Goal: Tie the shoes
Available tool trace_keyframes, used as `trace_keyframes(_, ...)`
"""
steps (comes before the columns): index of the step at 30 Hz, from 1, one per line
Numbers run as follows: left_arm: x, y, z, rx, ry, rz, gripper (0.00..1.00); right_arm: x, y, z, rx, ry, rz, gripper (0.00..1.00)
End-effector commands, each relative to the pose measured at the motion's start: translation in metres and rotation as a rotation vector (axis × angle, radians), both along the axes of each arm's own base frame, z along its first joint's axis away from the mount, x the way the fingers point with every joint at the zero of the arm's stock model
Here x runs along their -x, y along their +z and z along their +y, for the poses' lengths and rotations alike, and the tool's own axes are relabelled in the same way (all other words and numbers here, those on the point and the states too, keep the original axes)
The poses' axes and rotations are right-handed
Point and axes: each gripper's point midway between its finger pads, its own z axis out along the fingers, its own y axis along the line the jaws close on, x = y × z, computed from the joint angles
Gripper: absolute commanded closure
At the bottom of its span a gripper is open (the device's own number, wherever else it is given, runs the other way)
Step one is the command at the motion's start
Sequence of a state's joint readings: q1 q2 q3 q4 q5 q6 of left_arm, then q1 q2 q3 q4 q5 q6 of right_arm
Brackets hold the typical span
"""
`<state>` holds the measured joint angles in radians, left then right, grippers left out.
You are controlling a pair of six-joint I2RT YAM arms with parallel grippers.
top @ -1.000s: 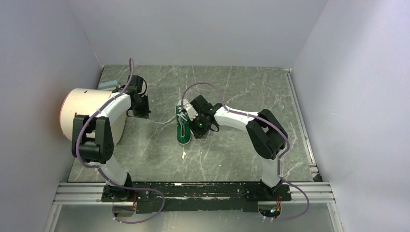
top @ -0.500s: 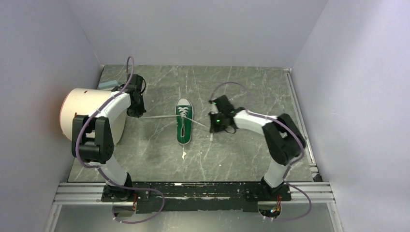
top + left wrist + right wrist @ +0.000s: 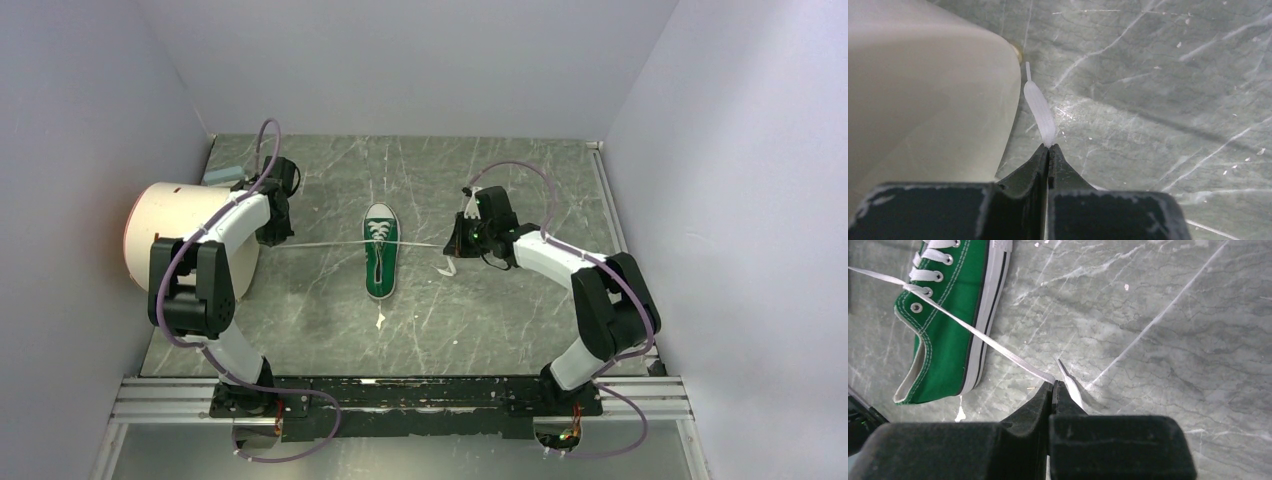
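A small green sneaker [image 3: 380, 255] with white laces, white toe cap and white sole edge lies mid-table, toe toward the back; it also shows in the right wrist view [image 3: 948, 315]. Its two lace ends are stretched out sideways in a nearly straight line. My left gripper [image 3: 272, 240] is shut on the left lace end [image 3: 1040, 107], left of the shoe, beside a white cylinder. My right gripper [image 3: 452, 245] is shut on the right lace end [image 3: 998, 347], right of the shoe, with the lace tip [image 3: 1073, 385] hanging loose past the jaws.
A large white cylinder [image 3: 185, 235] stands at the table's left edge, close to my left gripper; it fills the left of the left wrist view [image 3: 923, 90]. Grey walls enclose the marble table [image 3: 520, 310]. A metal rail [image 3: 400, 395] runs along the near edge.
My right gripper moved from over the shoe out to the right, pulling its lace end. My left gripper moved slightly left. Both lace ends are now drawn taut sideways.
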<state>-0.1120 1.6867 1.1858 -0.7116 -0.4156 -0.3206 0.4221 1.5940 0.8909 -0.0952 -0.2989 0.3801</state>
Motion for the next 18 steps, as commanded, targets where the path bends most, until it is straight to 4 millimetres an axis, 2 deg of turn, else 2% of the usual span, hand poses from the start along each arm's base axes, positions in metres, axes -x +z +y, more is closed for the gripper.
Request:
trace_keyframes(1,0.004,0.006,0.005,-0.016,-0.065,0.042,0.95,-0.009,0.009,-0.007,0.102,-0.003,-0.051,1.00)
trace_keyframes(3,0.005,0.007,-0.004,0.027,-0.076,0.037,0.95,-0.013,0.014,0.005,0.082,0.040,-0.051,1.00)
trace_keyframes(6,0.011,0.013,-0.011,0.070,-0.057,0.034,0.50,-0.015,0.005,0.007,0.119,0.044,0.026,1.00)
trace_keyframes(7,0.011,0.017,-0.016,0.095,-0.061,0.023,0.41,-0.016,0.004,0.007,0.139,0.040,0.031,0.95)
trace_keyframes(8,0.010,0.023,-0.021,0.113,-0.066,0.006,0.35,-0.017,0.005,0.005,0.159,0.029,0.023,0.85)
trace_keyframes(10,0.008,0.037,-0.028,0.134,-0.078,-0.019,0.30,-0.020,0.016,0.003,0.192,0.023,-0.028,0.66)
trace_keyframes(13,0.002,0.060,-0.051,0.200,-0.148,-0.089,0.28,-0.024,0.038,0.001,0.275,0.036,-0.084,0.54)
trace_keyframes(16,0.002,0.072,-0.096,0.269,-0.279,-0.116,0.27,-0.021,0.078,-0.002,0.338,0.031,-0.158,0.39)
trace_keyframes(17,0.005,0.074,-0.118,0.300,-0.343,-0.130,0.26,-0.021,0.094,-0.007,0.373,0.010,-0.200,0.32)
trace_keyframes(18,0.006,0.074,-0.134,0.329,-0.388,-0.145,0.26,-0.020,0.107,-0.011,0.388,-0.008,-0.232,0.19)
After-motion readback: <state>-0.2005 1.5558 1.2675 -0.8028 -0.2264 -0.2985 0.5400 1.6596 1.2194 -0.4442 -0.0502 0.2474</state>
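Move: The lace knot on the green shoe, which both hands pull against, lies about 22 cm right of the left hand and level fore and aft, a centimetre or so lower; the white drum's middle is roughly 17 cm to that hand's left, level ahead and some 3 cm higher. From the right hand the knot is about 15 cm left and 1 cm ahead, 1 cm lower, while the loose lace tail hangs about 4 cm back, straight below by some 4 cm. Both lace ends, still pinched and drawn out to either side of the shoe, are let go as the fingers open wide. The left hand first eases slightly back, opens, then goes right towards the shoe by about 6 cm while rising nearly as much. The right hand opens a little later, rising about 4 cm and edging forward, its fingers tilting some 15 degrees more steeply down. ##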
